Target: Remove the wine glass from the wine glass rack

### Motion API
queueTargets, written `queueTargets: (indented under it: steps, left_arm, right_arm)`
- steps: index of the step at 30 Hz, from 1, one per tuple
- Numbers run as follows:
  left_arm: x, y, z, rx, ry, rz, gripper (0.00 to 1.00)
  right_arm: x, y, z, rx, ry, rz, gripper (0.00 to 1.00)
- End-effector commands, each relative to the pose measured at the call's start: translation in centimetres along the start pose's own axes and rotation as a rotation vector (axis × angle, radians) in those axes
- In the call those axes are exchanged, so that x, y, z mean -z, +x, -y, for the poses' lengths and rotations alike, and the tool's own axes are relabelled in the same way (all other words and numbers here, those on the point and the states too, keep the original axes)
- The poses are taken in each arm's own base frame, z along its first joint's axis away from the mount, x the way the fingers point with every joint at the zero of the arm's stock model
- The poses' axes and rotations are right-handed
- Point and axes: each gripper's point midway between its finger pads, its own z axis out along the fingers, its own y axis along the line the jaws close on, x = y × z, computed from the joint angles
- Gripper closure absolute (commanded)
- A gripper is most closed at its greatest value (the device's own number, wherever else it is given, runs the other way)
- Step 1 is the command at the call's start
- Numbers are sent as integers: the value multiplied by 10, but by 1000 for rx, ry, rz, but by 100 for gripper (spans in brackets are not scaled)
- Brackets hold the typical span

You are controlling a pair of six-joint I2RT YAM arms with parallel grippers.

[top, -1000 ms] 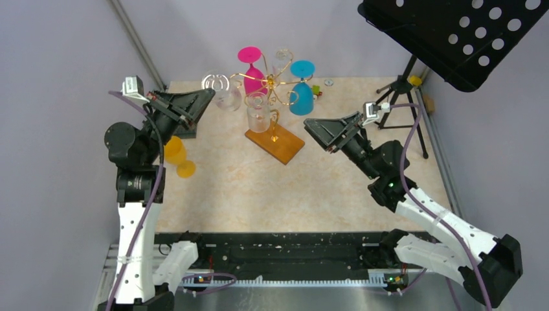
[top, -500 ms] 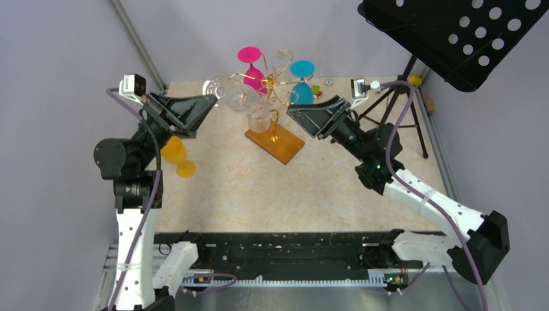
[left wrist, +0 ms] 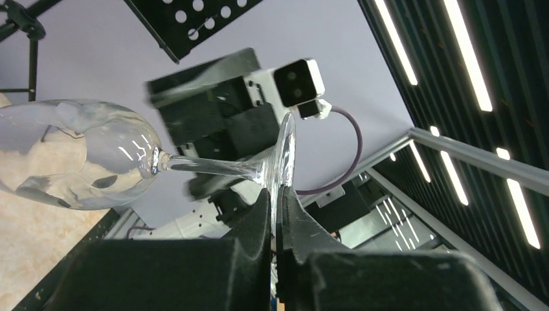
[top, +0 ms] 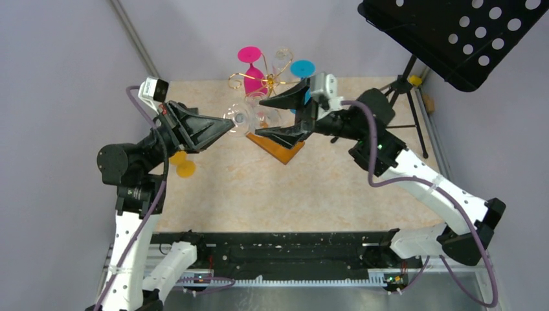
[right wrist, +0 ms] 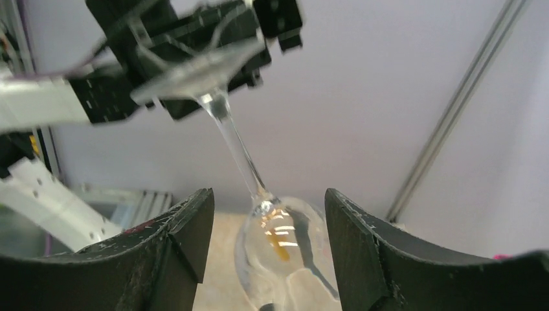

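Observation:
A clear wine glass point(top: 254, 118) hangs upside down in the air in front of the gold wire wine glass rack point(top: 262, 79), above the rack's orange-brown base point(top: 286, 153). My left gripper point(top: 228, 124) is shut on the rim of the glass's foot point(left wrist: 283, 152), and the stem and bowl point(left wrist: 71, 152) hang down below it. My right gripper point(right wrist: 268, 220) is open, with one finger on each side of the bowl point(right wrist: 278, 253) and a gap on both sides. In the top view the right gripper's fingers point(top: 285, 100) stand above and below the bowl.
A pink glass point(top: 251, 65) and a cyan glass point(top: 302, 69) hang upside down on the rack. A yellow glass point(top: 180, 162) stands at the table's left, under my left arm. A black music stand point(top: 453, 32) on a tripod point(top: 401, 91) overhangs the back right corner.
My left gripper has carried the clear glass to the right, away from the rack's left side. My right gripper has swung left, turned on its side and narrowed around the bowl.

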Motion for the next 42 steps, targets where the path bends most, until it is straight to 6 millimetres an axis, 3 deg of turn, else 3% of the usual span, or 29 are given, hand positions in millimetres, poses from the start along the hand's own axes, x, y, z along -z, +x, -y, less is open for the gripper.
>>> queueTargets:
  steps: [1,6,10,17,22,27,29,31,34,35,37,42]
  left_arm:
    - [-3,8,0,-59,26,-30,100]
    - [-4,12,-15,-44,-2,-49,100]
    - [-4,15,-30,-19,-30,-57,100]
    - [-4,18,-43,-23,-71,-65,100]
    - [-4,21,-46,-17,-71,-74,100]
    - [-3,22,-49,-18,-86,-71,100]
    - [-3,21,-49,-24,-89,-58,100]
    - [-4,18,-48,-39,-94,-42,78]
    - [-4,12,-53,-71,-119,-12,30]
    - [-4,11,-56,-77,-130,-4,21]
    - [-6,7,-65,-79,-156,6,13]
    - [-10,-2,-85,-58,-190,33,9]
  right_arm:
    - [-1,44,-5,139,-81,-139,37]
    - [2,52,-16,131,-147,-161,46]
    - [3,56,-22,123,-178,-171,48]
    - [3,59,-23,120,-185,-179,56]
    - [5,63,-25,109,-192,-179,70]
    - [4,59,-25,102,-186,-165,100]
    - [4,55,-25,97,-172,-139,100]
    - [4,49,-24,91,-153,-108,100]
    - [9,41,-23,65,-103,-56,100]
    - [11,36,-21,62,-75,-29,100]
    - [17,26,-15,49,0,38,100]
    - [33,-4,-1,32,147,181,100]
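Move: To the right hand's left, about 5 cm off, 2 cm lower and 1 cm back, is the stem of the clear wine glass that the left hand pinches by its foot, bowl down. From the left fingertips the stem is 3 cm right, 1 cm ahead and 4 cm below. Of the glasses still on the rack, a clear one is about 11 cm ahead and 2 cm left of the right hand, the blue one roughly 18 ahead and 12 right, both some 15 cm lower. Sinking quickly about 7 cm and edging 2 cm left, the right hand dips its half-open fingers some 15 degrees towards level around the stem, then closes and pinches it below the foot. The left hand meanwhile lowers the glass about 6 cm and brings it slightly right towards those fingers, then opens wide and lets go of the foot, drifting 2 cm forward as the right hand sinks a little more. ##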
